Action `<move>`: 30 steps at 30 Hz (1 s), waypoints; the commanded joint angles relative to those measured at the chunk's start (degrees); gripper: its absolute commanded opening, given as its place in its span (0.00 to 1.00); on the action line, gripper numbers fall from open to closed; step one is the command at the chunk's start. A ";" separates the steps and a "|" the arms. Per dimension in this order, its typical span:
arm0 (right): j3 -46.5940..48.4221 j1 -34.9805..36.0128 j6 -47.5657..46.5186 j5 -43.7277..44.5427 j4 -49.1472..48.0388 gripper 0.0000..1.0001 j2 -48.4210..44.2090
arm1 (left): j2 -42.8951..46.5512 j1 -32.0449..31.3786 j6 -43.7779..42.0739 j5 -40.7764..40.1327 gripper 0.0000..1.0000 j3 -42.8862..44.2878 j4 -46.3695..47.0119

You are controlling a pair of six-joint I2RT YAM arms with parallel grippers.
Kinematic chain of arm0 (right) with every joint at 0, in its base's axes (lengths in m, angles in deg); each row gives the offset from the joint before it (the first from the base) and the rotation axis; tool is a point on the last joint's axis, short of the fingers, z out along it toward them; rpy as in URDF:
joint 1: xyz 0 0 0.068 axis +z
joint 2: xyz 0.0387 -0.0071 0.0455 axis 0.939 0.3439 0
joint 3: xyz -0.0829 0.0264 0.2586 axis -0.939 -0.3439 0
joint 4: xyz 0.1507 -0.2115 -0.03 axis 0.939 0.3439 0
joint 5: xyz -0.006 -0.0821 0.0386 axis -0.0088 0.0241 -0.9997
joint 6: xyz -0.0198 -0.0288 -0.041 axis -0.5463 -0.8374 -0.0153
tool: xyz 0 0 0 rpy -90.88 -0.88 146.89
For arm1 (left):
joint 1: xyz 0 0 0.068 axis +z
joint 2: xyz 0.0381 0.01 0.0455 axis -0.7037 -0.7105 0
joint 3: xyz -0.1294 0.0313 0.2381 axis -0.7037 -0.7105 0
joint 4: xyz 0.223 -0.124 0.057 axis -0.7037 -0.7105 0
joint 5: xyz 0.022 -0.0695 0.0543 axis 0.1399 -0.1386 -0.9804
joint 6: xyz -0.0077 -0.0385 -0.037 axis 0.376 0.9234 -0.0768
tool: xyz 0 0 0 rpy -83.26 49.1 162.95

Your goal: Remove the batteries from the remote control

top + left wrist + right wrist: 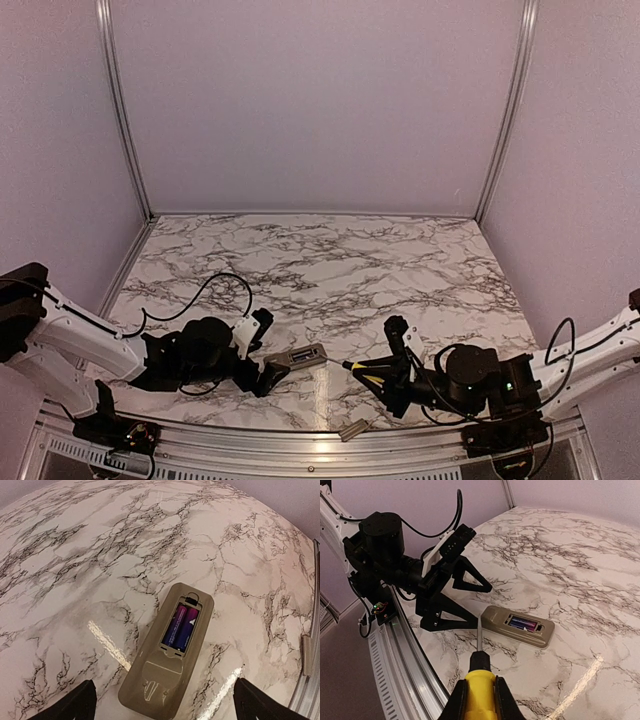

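The remote control [170,655] lies back-up on the marble table, its battery recess uncovered. The two batteries [181,626] sit side by side in the recess, dark with a purple sheen. My left gripper [165,705] is open, one finger on each side of the remote's near end without touching it; the top view shows the left gripper [268,347] just left of the remote [303,357]. My right gripper [480,705] is shut on a yellow-handled screwdriver [480,690], whose tip points toward the near end of the remote [518,626], a little short of it.
A flat grey-beige cover piece [352,432] lies at the table's near edge, by the metal rail [405,680]. The left arm's black body [395,560] and cables stand close to the screwdriver tip. Walls enclose the table [330,260] on three sides.
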 commanded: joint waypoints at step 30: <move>-5.25 1.10 -1.50 -4.46 -1.62 0.00 -11.56 | -19.59 0.52 -12.49 9.19 0.48 5.78 11.04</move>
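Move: The remote's middle lies about 6 cm to the left hand's right, 3 cm ahead and 5 cm below it; its battery bay is open, with both batteries in, and the end with the thumb rest is nearest. The loose battery cover is near the table's front edge, some 16 cm right of this hand, 13 cm back and 6 cm lower. From the right hand, which still grips the screwdriver, the remote is about 13 cm left, 10 cm ahead and 14 cm below. The open left hand sinks about 4.5 cm to the remote, then slides some 3 cm to the right with its wrist turning about 10 degrees clockwise, while the fingers close from wide to about half open and pinch the remote's long sides near its thumb-rest end. Late on, the right hand keeps hold of the screwdriver and draws it off to the right and back by a couple of centimetres, rising slightly and away from the remote. ##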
